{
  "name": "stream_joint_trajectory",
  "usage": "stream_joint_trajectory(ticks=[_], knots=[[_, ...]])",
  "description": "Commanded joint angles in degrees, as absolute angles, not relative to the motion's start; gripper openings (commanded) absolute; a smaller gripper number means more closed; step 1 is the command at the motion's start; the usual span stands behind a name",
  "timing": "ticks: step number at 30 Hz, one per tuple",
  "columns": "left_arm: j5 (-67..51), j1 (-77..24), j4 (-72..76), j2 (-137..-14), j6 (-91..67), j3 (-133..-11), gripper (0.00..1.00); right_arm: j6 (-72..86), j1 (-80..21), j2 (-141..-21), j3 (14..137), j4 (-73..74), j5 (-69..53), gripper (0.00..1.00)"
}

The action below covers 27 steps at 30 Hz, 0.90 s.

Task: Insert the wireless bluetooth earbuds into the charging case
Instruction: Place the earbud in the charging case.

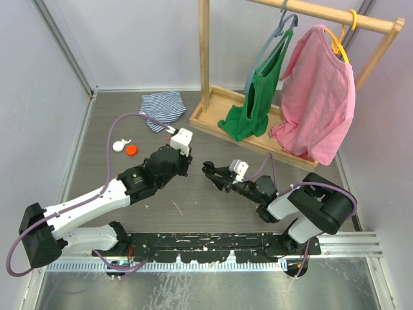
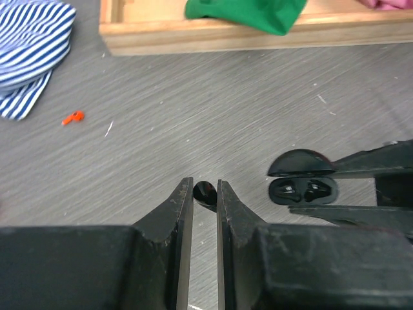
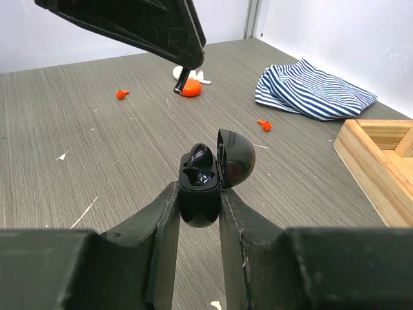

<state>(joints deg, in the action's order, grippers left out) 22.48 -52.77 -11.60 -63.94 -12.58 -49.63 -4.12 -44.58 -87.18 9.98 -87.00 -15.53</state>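
Observation:
My left gripper [image 2: 205, 188] [image 1: 191, 157] is shut on a tiny black earbud [image 2: 205, 192], pinched at the fingertips well above the table. My right gripper [image 3: 199, 187] [image 1: 213, 173] is shut on the black charging case [image 3: 200, 187] [image 2: 303, 190], held with its lid [image 3: 235, 155] swung open. The case hangs just to the right of the left fingertips. Its far slot seems to hold a dark bud [image 3: 199, 154]. Two orange earbuds [image 3: 264, 124] [image 3: 121, 93] lie loose on the table; the left wrist view shows one [image 2: 73, 117].
An orange round case [image 1: 131, 150] and a white one [image 1: 119, 145] sit at the left. A striped cloth [image 1: 162, 106] lies at the back. The wooden rack base [image 1: 213, 116] carries a green garment [image 1: 255, 103] and a pink one [image 1: 319, 97].

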Motion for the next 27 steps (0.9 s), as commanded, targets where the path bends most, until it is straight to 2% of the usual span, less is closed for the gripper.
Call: stream_joint_trajectory(ticks=[1,13,27], knots=[[22.25,-55.5,2.13,-62.44,-4.49,-48.34,0.14,-3.36,-44.98,-87.2,11.19,-93.03,-14.8,0.01],[17.4,-59.92,14.87,-64.37,2.58,-45.04,0.18,-2.85,-44.94,-86.58,10.98,-93.16,-14.39,0.01],[19.91,-63.32,15.81,-66.53,5.66,-43.57,0.18,-2.52,-44.99,-85.8,10.34,-93.94,-13.44,0.01]])
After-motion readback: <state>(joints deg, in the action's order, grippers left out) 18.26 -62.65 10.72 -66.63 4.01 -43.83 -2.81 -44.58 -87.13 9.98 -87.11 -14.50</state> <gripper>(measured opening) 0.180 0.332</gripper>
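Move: The open charging case, held still in the right fingers, lies some 8 cm to the right of the left hand, 2 cm back and about level; the left fingers already hold the earbud. On the table, 17 cm lower, an orange piece lies 15 cm ahead and 8 cm left, and the wooden tray about 22 cm ahead and 22 cm right. From the right hand, the case is right at the fingertips, 1 cm ahead, 1 cm left and 1 cm up. Left hand carries its earbud about 8 cm right and back towards the case, swinging some 20 degrees clockwise. ##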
